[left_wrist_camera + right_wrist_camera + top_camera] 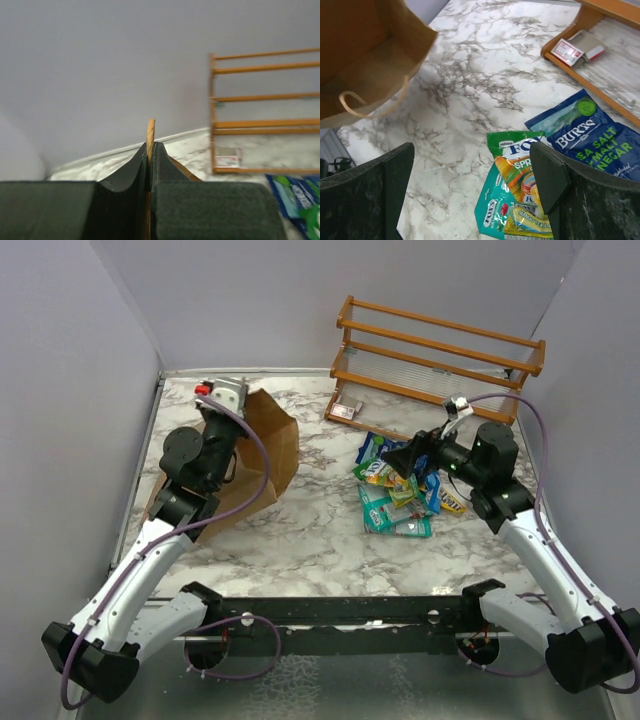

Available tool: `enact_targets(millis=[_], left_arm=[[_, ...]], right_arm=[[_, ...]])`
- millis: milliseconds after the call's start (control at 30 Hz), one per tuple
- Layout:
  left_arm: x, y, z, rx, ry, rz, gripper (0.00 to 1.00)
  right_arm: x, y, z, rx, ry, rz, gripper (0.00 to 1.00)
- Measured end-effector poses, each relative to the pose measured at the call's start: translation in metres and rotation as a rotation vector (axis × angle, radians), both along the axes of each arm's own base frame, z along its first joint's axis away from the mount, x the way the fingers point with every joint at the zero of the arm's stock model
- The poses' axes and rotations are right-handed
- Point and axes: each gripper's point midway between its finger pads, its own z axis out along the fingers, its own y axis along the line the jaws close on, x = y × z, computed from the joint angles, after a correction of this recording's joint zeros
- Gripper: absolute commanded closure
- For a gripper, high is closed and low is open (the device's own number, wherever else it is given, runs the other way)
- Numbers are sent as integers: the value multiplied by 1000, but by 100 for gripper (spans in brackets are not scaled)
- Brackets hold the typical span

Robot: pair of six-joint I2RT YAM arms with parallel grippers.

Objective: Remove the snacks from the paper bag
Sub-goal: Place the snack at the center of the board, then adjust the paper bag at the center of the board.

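Note:
The brown paper bag point(272, 452) stands tilted at the left of the table. My left gripper point(238, 405) is shut on the bag's upper edge; in the left wrist view a strip of brown paper point(150, 131) sticks up between the closed jaws of that gripper point(150, 146). Several snacks point(400, 495) lie in a pile right of centre. My right gripper point(405, 462) hovers open just over them, holding nothing. In the right wrist view this gripper point(471, 155) frames a green packet point(517, 157), a teal one point(492, 210), a yellow one point(532, 222) and a blue one point(592, 137). The bag's mouth point(365, 55) faces this camera.
A wooden rack point(440, 355) stands at the back right. A small pale box point(345, 412) with a red mark lies at its left foot. Grey walls close in the table on the left, back and right. The bag's loop handle point(370, 109) hangs over the marble.

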Motion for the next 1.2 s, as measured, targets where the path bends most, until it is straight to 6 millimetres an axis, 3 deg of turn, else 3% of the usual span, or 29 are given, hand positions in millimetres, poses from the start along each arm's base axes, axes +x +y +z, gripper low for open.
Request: enact_targets(millis=[67, 167, 267, 433, 500, 567, 700, 900, 1000, 1200], left_arm=[[-4, -33, 0, 92, -24, -183, 100], [-27, -80, -2, 188, -71, -478, 100], [-60, -115, -31, 243, -65, -745, 100], [-118, -133, -125, 220, 106, -1028, 100], [-137, -133, -148, 197, 164, -1084, 100], [-152, -131, -158, 179, 191, -1117, 100], [-170, -126, -150, 146, 172, -1144, 100], [-180, -120, -140, 129, 148, -1129, 100], [-174, -116, -128, 127, 124, -1080, 100], [-145, -98, -69, 62, 22, -874, 100]], right_arm=[[-6, 5, 3, 2, -3, 46, 1], [-15, 12, 4, 4, -3, 109, 1], [-24, 16, 8, 12, -13, 151, 1], [-37, 19, 13, 24, -33, 201, 1], [-40, 21, 8, 25, -20, 217, 1], [-43, 22, -1, 24, 3, 226, 1], [-45, 22, -7, 22, 18, 229, 1], [-46, 22, -5, 23, 11, 229, 1], [-47, 21, -4, 23, 9, 228, 1], [-46, 16, -5, 9, 8, 189, 1]])
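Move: Hanging from the left fingers' shut grip, the paper bag has its middle about 6 cm back, 3 cm left and 18 below that hand. The snack pile lies some 37 cm to the left hand's right and 2 cm farther out, 38 below. From the right hand, the bag is about 38 cm left, 2 back and 5 below; the snack pile is 4 cm ahead and 23 below, neither left nor right, and the blue crisp packet 13 ahead, also straight on. Keeping its pinch on the bag's rim, the left hand sweeps back, right and down, about 18 cm back and 16 down at its farthest, yawing some 65 degrees clockwise to bring the bag towards the snacks; then it rises about 9 cm and eases forward, turning partly back. The right hand, wide open above the snacks, draws back about 5 cm and slightly left. ##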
